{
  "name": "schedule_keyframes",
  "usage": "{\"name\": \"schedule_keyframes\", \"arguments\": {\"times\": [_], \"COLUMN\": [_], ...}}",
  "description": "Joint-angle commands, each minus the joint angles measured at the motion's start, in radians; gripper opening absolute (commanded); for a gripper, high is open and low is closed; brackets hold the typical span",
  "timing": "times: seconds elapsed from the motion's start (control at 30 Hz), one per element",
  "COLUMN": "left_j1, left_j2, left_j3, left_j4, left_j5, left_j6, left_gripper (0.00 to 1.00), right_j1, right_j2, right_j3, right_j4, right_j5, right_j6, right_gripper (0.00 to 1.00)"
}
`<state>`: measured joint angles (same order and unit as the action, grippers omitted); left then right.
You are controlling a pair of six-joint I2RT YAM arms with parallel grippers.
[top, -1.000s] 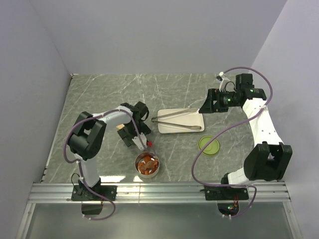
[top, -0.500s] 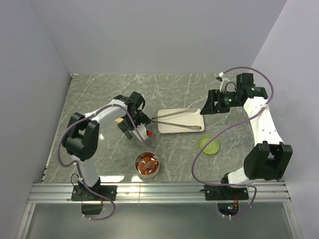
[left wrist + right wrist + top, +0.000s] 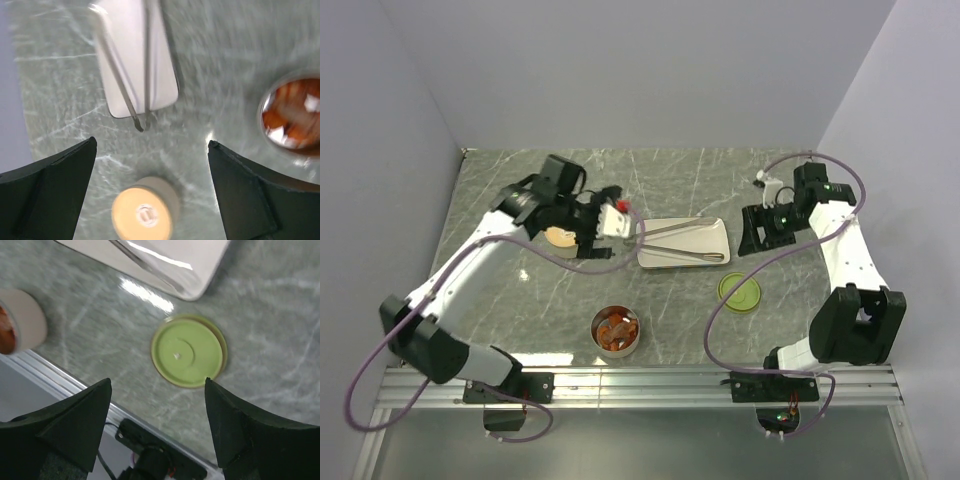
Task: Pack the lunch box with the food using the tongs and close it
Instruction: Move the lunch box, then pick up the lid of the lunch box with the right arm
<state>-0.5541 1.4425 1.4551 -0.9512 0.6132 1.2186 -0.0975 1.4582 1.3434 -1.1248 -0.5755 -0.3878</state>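
The tongs (image 3: 677,241) lie on a white tray (image 3: 712,234) mid-table, their joined end past its left edge. In the left wrist view the tongs (image 3: 123,83) cross the tray (image 3: 164,65). The lunch box (image 3: 616,333), a round metal tin with orange-red food in it, stands near the front; it also shows in the wrist views (image 3: 294,115) (image 3: 19,325). My left gripper (image 3: 595,232) (image 3: 152,141) hangs open and empty over a tan lid (image 3: 560,237) (image 3: 143,215), just left of the tongs' joined end. My right gripper (image 3: 752,238) (image 3: 157,381) is open and empty, right of the tray.
A green lid (image 3: 740,292) (image 3: 189,351) lies flat on the table, right of the lunch box and below the right gripper. The metal rail (image 3: 640,385) runs along the near edge. Grey walls close in the left, back and right sides.
My left arm has swung from beside the lunch box up and back, to over the tan lid. The right gripper has drawn back from the tray's right end, tilted downward and narrowed slightly.
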Motion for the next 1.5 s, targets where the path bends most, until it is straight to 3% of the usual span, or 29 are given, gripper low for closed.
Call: {"name": "schedule_keyframes", "arguments": {"times": [0.0, 0.03, 0.13, 0.33, 0.47, 0.6, 0.9, 1.17, 1.23, 1.33, 1.37, 1.47], "left_j1": [0.066, 0.091, 0.112, 0.121, 0.135, 0.227, 0.255, 0.257, 0.258, 0.258, 0.258, 0.258], "left_j2": [-0.134, -0.163, -0.266, -0.405, -0.467, -0.504, -0.504, -0.488, -0.488, -0.481, -0.475, -0.423], "left_j3": [-0.024, -0.045, -0.105, -0.148, -0.237, -0.288, -0.299, -0.305, -0.309, -0.314, -0.309, -0.273], "left_j4": [0.207, 0.344, 0.460, 0.433, 0.502, 0.519, 0.477, 0.434, 0.430, 0.416, 0.404, 0.338], "left_j5": [0.197, 0.180, 0.113, -0.016, -0.247, -0.215, -0.170, -0.218, -0.199, -0.164, -0.152, -0.100], "left_j6": [-0.549, -0.721, -0.910, -1.054, -1.276, -1.370, -1.360, -1.337, -1.338, -1.337, -1.338, -1.328], "left_gripper": [0.99, 0.99, 0.99, 0.99, 0.99, 0.99, 0.99, 0.99, 0.99, 0.99, 0.99, 0.99], "right_j1": [-0.022, -0.030, -0.048, -0.050, -0.050, -0.050, -0.035, -0.016, -0.016, -0.016, -0.016, -0.018], "right_j2": [-0.024, -0.018, 0.004, 0.054, 0.134, 0.198, 0.234, 0.255, 0.254, 0.226, 0.217, 0.170], "right_j3": [-0.064, -0.094, -0.150, -0.228, -0.279, -0.302, -0.335, -0.360, -0.359, -0.345, -0.322, -0.253], "right_j4": [0.005, 0.014, 0.072, 0.195, 0.284, 0.319, 0.395, 0.428, 0.427, 0.412, 0.392, 0.339], "right_j5": [0.144, 0.160, 0.227, 0.298, 0.292, 0.278, 0.322, 0.385, 0.387, 0.356, 0.344, 0.258], "right_j6": [-0.054, -0.056, -0.046, 0.010, 0.035, 0.055, 0.090, 0.090, 0.087, 0.086, 0.086, 0.089], "right_gripper": [0.81, 0.79, 0.69, 0.53, 0.47, 0.43, 0.32, 0.30, 0.26, 0.10, 0.00, 0.00]}}
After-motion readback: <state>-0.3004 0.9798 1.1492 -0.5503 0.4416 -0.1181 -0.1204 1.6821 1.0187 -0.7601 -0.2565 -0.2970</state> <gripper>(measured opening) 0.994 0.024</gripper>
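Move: The green lid lies some 17 cm below the right hand, about 4 cm back and roughly level sideways. The white tray with the tongs is about 10 cm ahead and 14 cm left of that hand; the food-filled pot is some 15 cm back and 32 cm left. From the left hand the green lid is about 33 cm right, 2 cm back and 22 cm below. Right hand sinks about 16 cm and rightward, shutting at the green lid's right rim; left hand rises leftward. ##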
